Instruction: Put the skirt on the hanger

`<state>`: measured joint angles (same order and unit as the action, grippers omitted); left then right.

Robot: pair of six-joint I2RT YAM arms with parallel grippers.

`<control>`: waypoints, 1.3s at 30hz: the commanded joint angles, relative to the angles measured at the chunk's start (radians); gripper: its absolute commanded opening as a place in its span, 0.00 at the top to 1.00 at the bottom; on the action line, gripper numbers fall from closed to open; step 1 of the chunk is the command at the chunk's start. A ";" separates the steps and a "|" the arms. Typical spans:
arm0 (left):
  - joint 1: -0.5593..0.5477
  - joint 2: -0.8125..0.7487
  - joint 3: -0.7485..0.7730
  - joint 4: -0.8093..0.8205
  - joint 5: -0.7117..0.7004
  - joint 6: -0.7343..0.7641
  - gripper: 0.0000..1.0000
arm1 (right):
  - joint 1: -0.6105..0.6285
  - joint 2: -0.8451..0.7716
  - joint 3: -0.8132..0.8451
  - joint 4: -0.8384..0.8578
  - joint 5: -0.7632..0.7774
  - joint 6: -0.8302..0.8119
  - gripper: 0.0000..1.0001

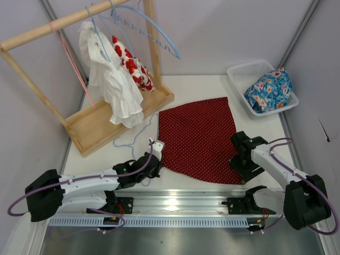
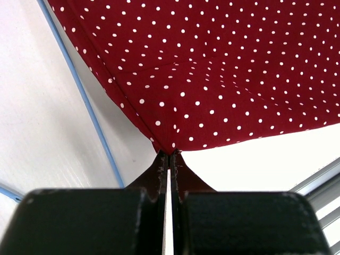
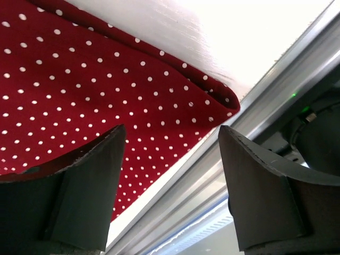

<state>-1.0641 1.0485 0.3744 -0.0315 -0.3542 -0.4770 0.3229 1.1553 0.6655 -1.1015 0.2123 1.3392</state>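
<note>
The dark red polka-dot skirt lies spread flat in the middle of the white table. My left gripper is at its near left corner, shut on the fabric's tip; in the left wrist view the jaws pinch that corner of the skirt. The thin pale-blue hanger lies on the table just left of the skirt, and its wire runs beside the held corner. My right gripper hovers open over the skirt's near right corner, its fingers wide apart with nothing between them.
A wooden rack stands at the back left with a white garment, a red-blotched cloth, a bigger blue hanger and a pink hanger. A white basket at back right holds a blue floral garment. An aluminium rail runs along the near edge.
</note>
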 commanded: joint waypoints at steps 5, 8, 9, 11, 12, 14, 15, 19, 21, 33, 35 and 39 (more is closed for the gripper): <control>0.015 -0.022 0.001 0.007 0.004 0.006 0.99 | 0.021 0.015 -0.027 0.034 0.050 0.069 0.29; 0.016 -0.019 0.012 -0.004 0.003 0.006 1.00 | 0.028 0.049 -0.021 0.034 0.041 0.060 0.35; 0.016 -0.015 0.012 -0.005 0.001 0.008 1.00 | 0.033 0.056 -0.021 0.037 0.039 0.057 0.43; 0.018 -0.010 0.020 -0.013 0.001 0.005 1.00 | 0.039 0.069 -0.026 0.051 0.033 0.041 0.59; 0.019 -0.008 0.027 -0.018 0.000 0.005 1.00 | 0.041 0.067 -0.027 0.052 0.032 0.040 0.84; 0.024 0.001 0.041 -0.039 -0.005 0.003 1.00 | 0.044 0.058 -0.032 0.048 0.026 0.046 1.00; 0.026 0.002 0.046 -0.045 -0.006 0.002 1.00 | 0.044 0.044 -0.032 0.048 0.029 0.046 1.00; 0.029 0.005 0.092 -0.083 -0.012 -0.021 1.00 | 0.028 0.024 0.000 0.029 0.070 0.031 1.00; 0.035 0.002 0.118 -0.132 -0.012 -0.032 1.00 | 0.013 0.018 0.048 0.019 0.078 0.008 1.00; 0.095 -0.041 0.294 -0.369 -0.008 -0.011 1.00 | -0.245 -0.045 0.224 0.084 0.166 -0.351 1.00; 0.095 -0.053 0.291 -0.373 0.030 -0.009 1.00 | -0.275 -0.074 0.241 0.106 0.180 -0.426 1.00; 0.067 -0.076 0.304 -0.398 0.144 0.011 1.00 | -0.375 -0.112 0.241 0.164 0.162 -0.532 1.00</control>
<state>-0.9859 1.0031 0.6350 -0.3546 -0.2668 -0.5068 0.0093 1.0752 0.8684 -0.9874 0.2848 0.9489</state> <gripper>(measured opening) 0.011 0.020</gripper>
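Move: The skirt's near right corner lies about 2 cm back and 2 cm to the right of the open right hand, some 2 cm below it; the white basket stands roughly 46 cm ahead of that hand and 7 cm to its right. The left hand already pinches the skirt's near left corner; the blue hanger lies on the table about 11 cm ahead of it, 8 cm to its left and 4 cm below, partly beside the skirt. Sinking only about 1.5 cm, the right hand shuts its wide-open fingers and pinches the skirt just in from its near right corner, then carries it some 8 cm forward, up nearly 9 cm from its lowest point and to the right, fingertips tilting forward. The left hand keeps its pinch and rises about 6 cm in time with it. ##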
